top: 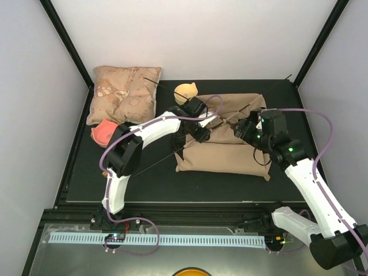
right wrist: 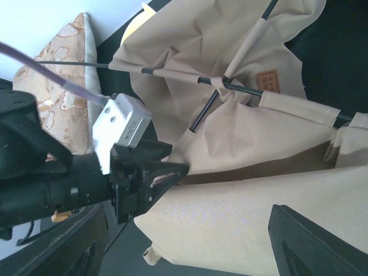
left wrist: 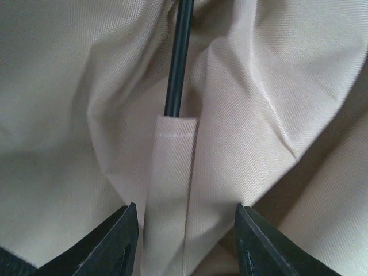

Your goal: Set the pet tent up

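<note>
The pet tent (top: 224, 150) lies flat as tan canvas on the black mat, with thin black poles (right wrist: 172, 73) crossing over it near a brown label patch (right wrist: 266, 79). My left gripper (top: 202, 133) is at the tent's upper left edge. It is open (left wrist: 184, 210), its fingers (left wrist: 123, 238) either side of a fabric sleeve (left wrist: 172, 172), apart from it. A black pole (left wrist: 179, 57) enters that sleeve. My right gripper (top: 244, 129) hovers over the tent's upper middle, wide open (right wrist: 187, 210), with poles and bunched canvas below. My left gripper (right wrist: 155, 175) also shows in the right wrist view.
A beige patterned pillow (top: 123, 95) sits at the back left. A pink-orange item (top: 102, 132) lies beside my left arm, and a pale yellow object (top: 185, 92) sits behind the tent. Pole ends stick out toward the pillow (top: 150, 79) and the back right corner (top: 287, 76).
</note>
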Tool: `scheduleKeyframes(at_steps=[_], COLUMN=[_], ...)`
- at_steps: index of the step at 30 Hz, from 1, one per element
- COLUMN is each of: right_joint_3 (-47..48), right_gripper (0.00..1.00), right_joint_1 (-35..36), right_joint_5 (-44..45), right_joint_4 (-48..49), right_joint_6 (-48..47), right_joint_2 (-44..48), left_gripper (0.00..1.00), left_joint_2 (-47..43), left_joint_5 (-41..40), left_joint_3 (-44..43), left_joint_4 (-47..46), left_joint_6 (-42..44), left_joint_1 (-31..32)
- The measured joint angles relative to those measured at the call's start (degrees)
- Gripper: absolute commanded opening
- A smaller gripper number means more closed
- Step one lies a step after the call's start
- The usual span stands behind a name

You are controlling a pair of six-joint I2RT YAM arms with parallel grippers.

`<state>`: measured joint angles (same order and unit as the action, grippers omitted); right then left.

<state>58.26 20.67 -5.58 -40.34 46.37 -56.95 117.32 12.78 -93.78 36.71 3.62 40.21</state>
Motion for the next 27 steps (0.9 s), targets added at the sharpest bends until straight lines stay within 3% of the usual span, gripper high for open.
scheduleKeyframes(at_steps=[4,10,18,27], right_joint_3=[-0.7,-0.9,-1.9,-5.4], right_gripper=[0.8,0.8,0.8,0.8], right_joint_1=[0.0,0.0,0.0,0.0], right_joint_5=[0.6,0.5,0.5,-0.3], right_joint_4=[0.0,0.0,0.0,1.2], right_joint_6=[-0.5,-1.1,-1.5,-4.8], right_joint_2=[1.7,1.8,2.0,6.8], left_gripper=[0.42,0.02,0.02,0.02], left_joint_2=[4.0,7.6,5.8,-19.0], left_joint_5=[1.0,6.3,12.2,12.1], left_joint_3=[-3.3,-6.7,-4.7,9.3], left_joint_4=[0.6,2.3,2.0,-1.6], left_joint_6=[0.0,0.2,-1.0,-4.2], left_joint_1=[-0.4,-2.1,-3.1,-2.7])
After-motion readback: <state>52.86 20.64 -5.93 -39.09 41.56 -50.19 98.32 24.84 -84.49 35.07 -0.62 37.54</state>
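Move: Just under the left fingers, already straddled by them, runs the fabric pole sleeve of the pet tent, about 1 cm ahead, 1 cm to the right and 2 cm below. Where the two black poles cross lies some 5 cm ahead and 8 cm right of this hand, 2 cm below it. The yellow bowl sits roughly 17 cm ahead, 7 cm left and 7 cm down. From the right hand the sleeve is around 9 cm ahead, 12 cm left and 17 cm lower. Dipping the last 2 to 3 cm and easing slightly forward and right, the left hand closes its half-open fingers and pinches the tent's pole sleeve. It then lifts fast, about 13 cm up from that low point and some 5 cm back towards the base, with a little drift left, keeping the pinch while the wrist rolls about 15 degrees, its left side dipping. ##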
